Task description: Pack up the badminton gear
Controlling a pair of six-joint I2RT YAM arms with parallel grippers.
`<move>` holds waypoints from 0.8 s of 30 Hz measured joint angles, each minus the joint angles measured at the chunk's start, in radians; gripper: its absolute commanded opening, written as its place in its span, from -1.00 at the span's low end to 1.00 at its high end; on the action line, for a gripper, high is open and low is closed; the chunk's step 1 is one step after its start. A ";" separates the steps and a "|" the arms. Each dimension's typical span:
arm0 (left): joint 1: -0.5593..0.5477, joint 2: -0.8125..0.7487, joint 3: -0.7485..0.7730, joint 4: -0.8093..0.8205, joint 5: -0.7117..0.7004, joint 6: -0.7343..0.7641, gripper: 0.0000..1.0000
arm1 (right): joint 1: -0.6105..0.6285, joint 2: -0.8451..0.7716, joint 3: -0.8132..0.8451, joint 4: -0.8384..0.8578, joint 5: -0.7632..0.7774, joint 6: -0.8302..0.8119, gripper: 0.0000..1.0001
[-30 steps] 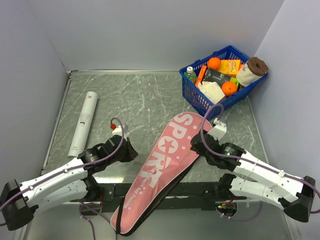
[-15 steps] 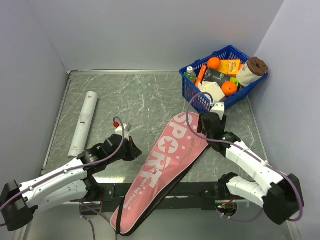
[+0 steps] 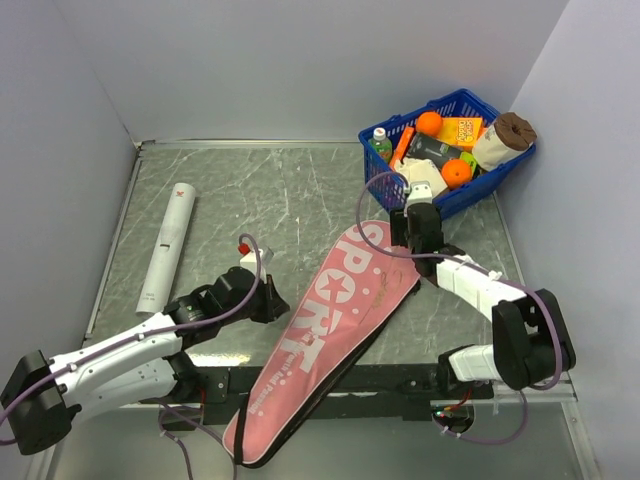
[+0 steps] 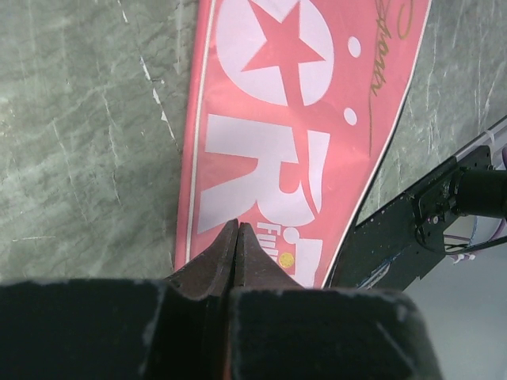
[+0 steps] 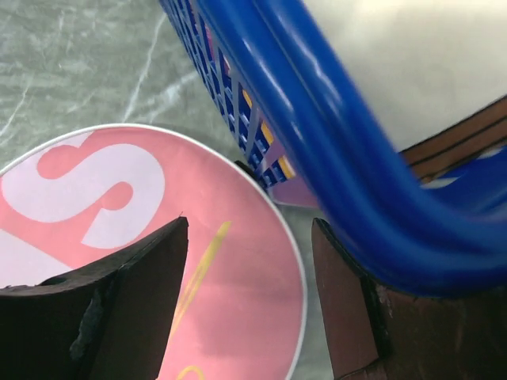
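Observation:
The pink racket-shaped bag point(image 3: 330, 315) lettered "SPORT" lies slantwise on the table, its narrow end over the near edge. My left gripper point(image 3: 276, 304) is shut at the bag's left edge. In the left wrist view its tips point(image 4: 235, 226) meet over the bag point(image 4: 301, 119) with nothing seen between them. My right gripper point(image 3: 408, 232) hangs open over the bag's round head; the right wrist view shows its fingers point(image 5: 249, 224) astride the white-piped rim of the bag point(image 5: 150, 253). A long white tube point(image 3: 167, 248) lies at the far left, apart from both grippers.
A blue basket point(image 3: 400, 195) of groceries stands at the back right, close to the bag's head. Its rim point(image 5: 333, 166) nearly touches my right gripper's right finger. Grey walls close in the left, back and right sides.
My right gripper has swung from the bag's right edge up to its round head beside the basket. The left gripper has edged right toward the bag, staying shut.

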 measured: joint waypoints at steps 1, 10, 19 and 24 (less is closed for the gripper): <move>0.000 0.000 0.000 0.004 0.000 0.005 -0.95 | -0.003 0.016 0.014 0.011 -0.006 -0.027 0.38; 0.000 0.069 0.000 0.042 0.001 0.035 -0.94 | -0.019 0.111 0.086 0.057 -0.016 -0.152 0.37; 0.000 0.097 0.002 0.053 0.000 0.056 -0.93 | -0.040 0.326 0.288 0.089 -0.086 -0.185 0.34; 0.000 0.103 0.003 0.054 0.000 0.056 -0.93 | -0.040 0.420 0.388 0.087 -0.110 -0.207 0.35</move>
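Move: The blue basket's middle lies about 13 cm ahead of the open right hand, 7 cm to its right and slightly lower; its near corner is right at the fingers. Inside that corner a white packet sits about 8 cm ahead and 1 cm right. The pink bag's middle is some 30 cm back, 22 cm left and 10 cm lower. From the left hand the basket is roughly 34 cm ahead and 38 cm right. Forward, low and nearly level, the right hand drives about 11 cm against the basket's near corner, veering slightly left late on, its open fingers reaching in under the rim and pushing the basket along. It rolls slightly, right side up, and swings about 10 degrees counter-clockwise. Meanwhile the shut left hand sinks about 2 cm towards the pink bag. ##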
